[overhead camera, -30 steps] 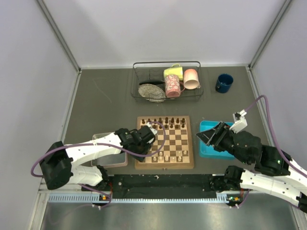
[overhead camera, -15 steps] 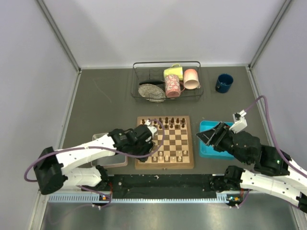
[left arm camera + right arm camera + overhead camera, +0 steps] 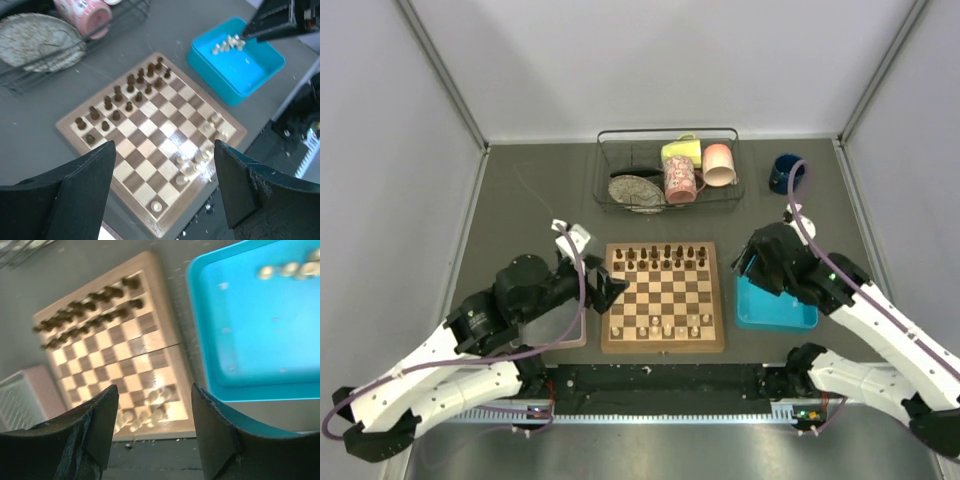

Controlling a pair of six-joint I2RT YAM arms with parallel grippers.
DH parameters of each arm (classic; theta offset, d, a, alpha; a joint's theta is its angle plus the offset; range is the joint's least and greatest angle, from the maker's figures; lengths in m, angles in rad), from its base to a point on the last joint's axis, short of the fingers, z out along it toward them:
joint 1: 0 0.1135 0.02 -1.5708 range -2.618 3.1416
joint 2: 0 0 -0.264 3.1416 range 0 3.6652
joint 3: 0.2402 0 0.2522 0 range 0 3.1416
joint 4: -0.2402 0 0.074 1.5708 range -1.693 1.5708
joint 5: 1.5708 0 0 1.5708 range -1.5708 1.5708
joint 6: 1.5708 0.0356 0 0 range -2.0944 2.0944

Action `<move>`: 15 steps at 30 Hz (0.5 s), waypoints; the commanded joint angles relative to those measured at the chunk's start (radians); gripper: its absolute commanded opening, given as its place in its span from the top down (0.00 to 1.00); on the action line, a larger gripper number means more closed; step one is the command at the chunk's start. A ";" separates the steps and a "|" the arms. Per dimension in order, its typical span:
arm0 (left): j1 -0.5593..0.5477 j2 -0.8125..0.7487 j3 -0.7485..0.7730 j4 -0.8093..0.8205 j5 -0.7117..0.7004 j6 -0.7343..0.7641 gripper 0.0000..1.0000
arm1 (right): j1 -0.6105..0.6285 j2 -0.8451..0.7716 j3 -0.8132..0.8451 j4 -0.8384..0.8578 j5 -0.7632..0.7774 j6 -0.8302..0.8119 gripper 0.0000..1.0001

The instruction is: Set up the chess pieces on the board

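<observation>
The board lies mid-table. Dark chess pieces fill its two far rows. Cream pieces stand in a cluster along the near side, and in the left wrist view one cream piece stands alone in a near corner square. More cream pieces lie in the blue tray right of the board. My left gripper hangs open and empty at the board's left edge. My right gripper is open and empty over the tray's far left corner.
A wire basket at the back holds mugs and a speckled plate. A dark blue mug stands to its right. A pinkish tray lies left of the board, largely under my left arm.
My left gripper has opened and risen well up at the board's left edge. My right arm has turned and come down a little over the tray's far left corner.
</observation>
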 commanded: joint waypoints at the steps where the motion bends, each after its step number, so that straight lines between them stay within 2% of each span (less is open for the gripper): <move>1: 0.119 -0.007 -0.032 0.070 -0.014 0.025 0.16 | -0.220 0.011 0.007 -0.071 -0.086 -0.128 0.41; 3: 0.177 -0.009 -0.055 0.072 0.045 0.011 0.16 | -0.351 0.027 -0.019 -0.064 -0.108 -0.194 0.41; 5: 0.248 -0.018 -0.074 0.086 0.076 0.006 0.16 | -0.422 0.040 -0.054 -0.034 -0.141 -0.252 0.41; 9: 0.364 -0.023 -0.092 0.083 0.171 0.020 0.16 | -0.507 0.088 -0.106 0.005 -0.142 -0.287 0.42; 13: 0.576 -0.012 -0.103 0.087 0.311 0.026 0.17 | -0.594 0.111 -0.157 0.046 -0.155 -0.289 0.42; 15: 0.630 0.003 -0.112 0.092 0.328 0.011 0.18 | -0.625 0.117 -0.172 0.070 -0.165 -0.292 0.42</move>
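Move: Ahead and well to the right of the right hand, the loose white chess pieces lie in the far part of the blue bin, about 8 cm out, 13 cm right and 18 cm below. The bin's middle is roughly 3 cm ahead and 10 cm right; the chessboard's middle is some 16 cm left, about 1 cm ahead. From the left hand, those pieces lie about 39 cm right, 10 cm ahead and 24 cm below. Swinging some 11 cm to the right from the gap beside the board, the empty right hand comes in over the blue bin, then sinks about 8 cm towards the white pieces, tipping its half-open fingers more steeply down and turning clockwise. The empty left hand clears the board, going left and forward about 7 cm each and turning counter-clockwise some 20 degrees, fingers wide open. ##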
